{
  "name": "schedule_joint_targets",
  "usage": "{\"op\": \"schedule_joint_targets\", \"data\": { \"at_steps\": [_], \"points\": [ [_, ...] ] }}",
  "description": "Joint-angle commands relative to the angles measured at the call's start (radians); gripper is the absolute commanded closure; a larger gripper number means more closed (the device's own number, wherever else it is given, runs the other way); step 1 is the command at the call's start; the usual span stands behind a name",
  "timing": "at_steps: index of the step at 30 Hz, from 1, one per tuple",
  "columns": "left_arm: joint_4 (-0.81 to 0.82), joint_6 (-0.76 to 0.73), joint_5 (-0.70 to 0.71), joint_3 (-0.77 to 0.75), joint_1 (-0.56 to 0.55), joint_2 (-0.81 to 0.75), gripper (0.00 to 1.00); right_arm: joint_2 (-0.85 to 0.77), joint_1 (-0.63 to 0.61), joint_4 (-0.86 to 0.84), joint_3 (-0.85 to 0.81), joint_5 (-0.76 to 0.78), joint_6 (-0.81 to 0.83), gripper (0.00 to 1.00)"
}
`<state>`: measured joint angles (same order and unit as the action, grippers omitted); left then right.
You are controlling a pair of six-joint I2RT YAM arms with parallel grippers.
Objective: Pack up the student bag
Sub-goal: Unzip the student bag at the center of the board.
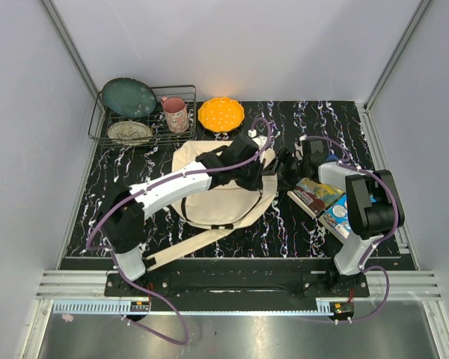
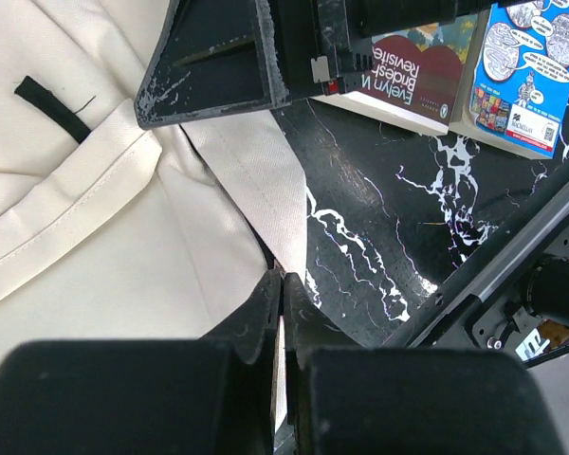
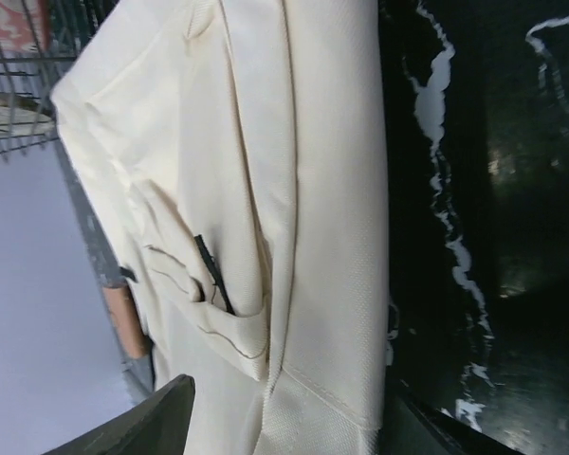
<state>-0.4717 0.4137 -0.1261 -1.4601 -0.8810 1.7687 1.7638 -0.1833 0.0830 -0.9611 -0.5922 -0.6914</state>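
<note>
The student bag (image 1: 217, 196), a cream canvas backpack, lies flat mid-table. My left gripper (image 1: 253, 178) reaches across to the bag's right edge. In the left wrist view it (image 2: 283, 284) is shut, with a thin fold of the bag's cloth (image 2: 256, 171) pinched between the fingers. My right gripper (image 1: 290, 161) is just right of the bag. In the right wrist view it (image 3: 284, 431) stands wide open, with the bag's side panel (image 3: 322, 237) lying between its fingers (image 3: 142, 427). A black zipper pull (image 3: 211, 273) shows at a seam.
Two books (image 1: 314, 196) (image 1: 337, 215) lie right of the bag, under the right arm. A wire rack (image 1: 97, 123) at the back left holds a teal plate (image 1: 129, 97), a bowl and a pink mug. Beside it is an orange plate (image 1: 221, 114). A strap (image 1: 187, 247) trails toward the front.
</note>
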Motion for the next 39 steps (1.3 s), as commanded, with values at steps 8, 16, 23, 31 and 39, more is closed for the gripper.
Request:
{"op": "schedule_joint_targets", "data": {
  "at_steps": [8, 16, 23, 31, 39],
  "points": [
    [0.056, 0.008, -0.041, 0.033, 0.005, -0.071, 1.0, 0.006, -0.007, -0.212, 0.042, -0.135, -0.152, 0.84],
    [0.082, 0.037, -0.081, 0.257, -0.003, -0.169, 1.0, 0.0, 0.059, -0.201, -0.005, 0.011, -0.166, 1.0],
    [0.137, 0.1, -0.09, 0.452, -0.107, -0.244, 1.0, 0.054, 0.096, -0.224, -0.079, 0.054, -0.201, 1.0],
    [0.137, 0.197, -0.032, 0.625, -0.136, -0.376, 1.0, 0.118, 0.177, -0.285, -0.116, 0.036, -0.237, 1.0],
    [-0.079, 0.197, 0.264, 0.673, -0.116, -0.433, 1.0, 0.163, 0.246, -0.166, -0.224, -0.026, -0.136, 1.0]
  ]
}}
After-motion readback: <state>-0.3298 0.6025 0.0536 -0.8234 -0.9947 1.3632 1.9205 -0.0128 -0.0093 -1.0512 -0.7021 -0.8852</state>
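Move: My left hand is shut on the zip pull by the bag's right side; the middle of the bag's near edge lies about 11 cm back, 9 cm left and 11 cm below. The strap's middle is roughly 19 cm back and 21 cm left, 14 cm lower. My open right hand has the bag's right side edge almost between its fingers, 2 cm to its left at its height; the yellow book is 8 cm back, 11 cm right, 4 cm lower. With my right hand I edge a centimetre or so left, pinch the bag's right side edge shut, then haul it right and forward about 8 cm, turning some 10 degrees clockwise. My left hand keeps the zip pull, waits for that grip, then draws the pull back, left and down along the zip towards the middle of the near edge, swinging mostly left at the end. ##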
